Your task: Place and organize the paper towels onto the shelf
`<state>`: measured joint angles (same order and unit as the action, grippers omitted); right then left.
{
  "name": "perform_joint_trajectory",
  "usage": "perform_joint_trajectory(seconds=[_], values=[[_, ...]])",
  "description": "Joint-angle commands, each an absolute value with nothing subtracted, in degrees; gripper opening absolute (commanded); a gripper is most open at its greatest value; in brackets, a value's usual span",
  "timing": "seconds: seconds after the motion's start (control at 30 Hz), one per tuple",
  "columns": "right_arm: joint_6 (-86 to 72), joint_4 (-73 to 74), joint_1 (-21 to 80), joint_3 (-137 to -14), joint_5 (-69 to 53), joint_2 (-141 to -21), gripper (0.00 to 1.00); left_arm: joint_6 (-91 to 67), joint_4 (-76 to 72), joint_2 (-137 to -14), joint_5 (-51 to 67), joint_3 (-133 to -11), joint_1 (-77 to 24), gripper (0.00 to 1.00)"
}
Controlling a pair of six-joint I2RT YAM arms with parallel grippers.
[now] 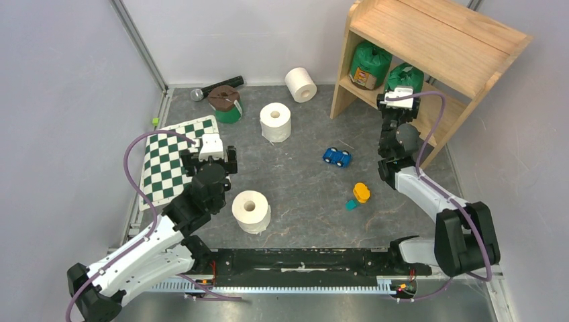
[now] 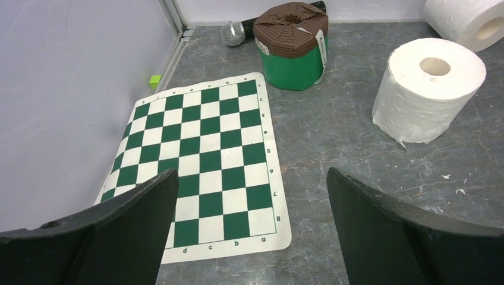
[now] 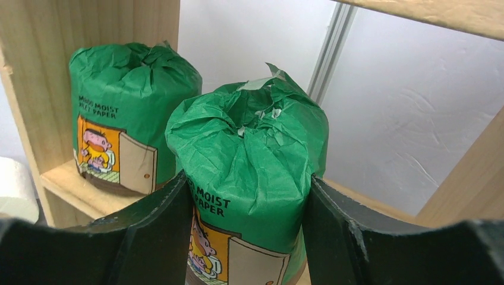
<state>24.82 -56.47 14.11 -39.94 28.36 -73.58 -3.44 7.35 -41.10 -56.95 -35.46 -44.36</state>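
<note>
The wooden shelf [image 1: 436, 40] stands at the back right. One green-wrapped paper towel roll [image 1: 369, 64] stands on its lower board. My right gripper [image 1: 400, 100] is shut on a second green roll [image 3: 249, 148] just right of the first [image 3: 128, 101], with a finger pressed on each side; its base is hidden. On the table floor are three bare white rolls: one on its side [image 1: 300, 84] and two upright [image 1: 275, 121] [image 1: 251, 210]. A third green roll [image 2: 291, 50] has a brown top. My left gripper [image 2: 251, 175] hangs open over the mat's corner, holding nothing.
A green-white checkerboard mat [image 1: 171, 161] lies at the left. A black microphone [image 1: 215, 87] lies by the back wall. A blue toy car [image 1: 337, 157], an orange piece [image 1: 361, 192] and a small green cube [image 1: 155, 121] lie on the floor. Walls close in left and right.
</note>
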Motion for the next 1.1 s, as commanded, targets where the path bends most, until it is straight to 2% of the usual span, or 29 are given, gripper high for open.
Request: perform_joint_trajectory(seconds=[0.0, 0.53, 0.8, 1.07], values=[[23.4, -64.0, 12.9, -45.4, 27.2, -76.2, 0.37, -2.4, 5.8, -41.1, -58.9, -37.5, -43.5, 1.0], [19.6, -68.0, 11.2, -51.3, 26.5, -87.2, 0.4, -5.9, 8.3, -40.1, -55.7, -38.7, -40.3, 1.0], [18.2, -66.5, 11.1, -51.1, 27.3, -87.0, 0.44, -8.0, 9.1, -40.0, -53.1, -38.8, -38.0, 1.0], [20.5, -58.4, 10.5, -50.8, 24.7, -84.1, 0.59, -9.7, 10.1, -40.2, -51.1, -39.3, -36.4, 1.0]])
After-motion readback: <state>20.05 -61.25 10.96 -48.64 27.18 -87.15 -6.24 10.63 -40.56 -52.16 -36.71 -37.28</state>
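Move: My right hand holds the second green paper-towel pack just inside the shelf's front. Its spot on the lower board is about 5 cm ahead, 1 cm to the right and some 7 cm down. The first pack stands about 5 cm ahead, 11 cm left and 2 cm lower; the shelf's left side panel is roughly 5 cm ahead and 18 cm left. From my left hand that spot lies about 20 cm ahead, 57 cm right and 3 cm up. Deeper into the shelf with my right hand: I carry the pinched pack about 5 cm forward, sinking it only about a centimetre, under the upper board and in alongside the first pack's right side, then ease to a stop and keep my fingers closed on it. My empty left hand, still open, drifts about 2 cm left. ##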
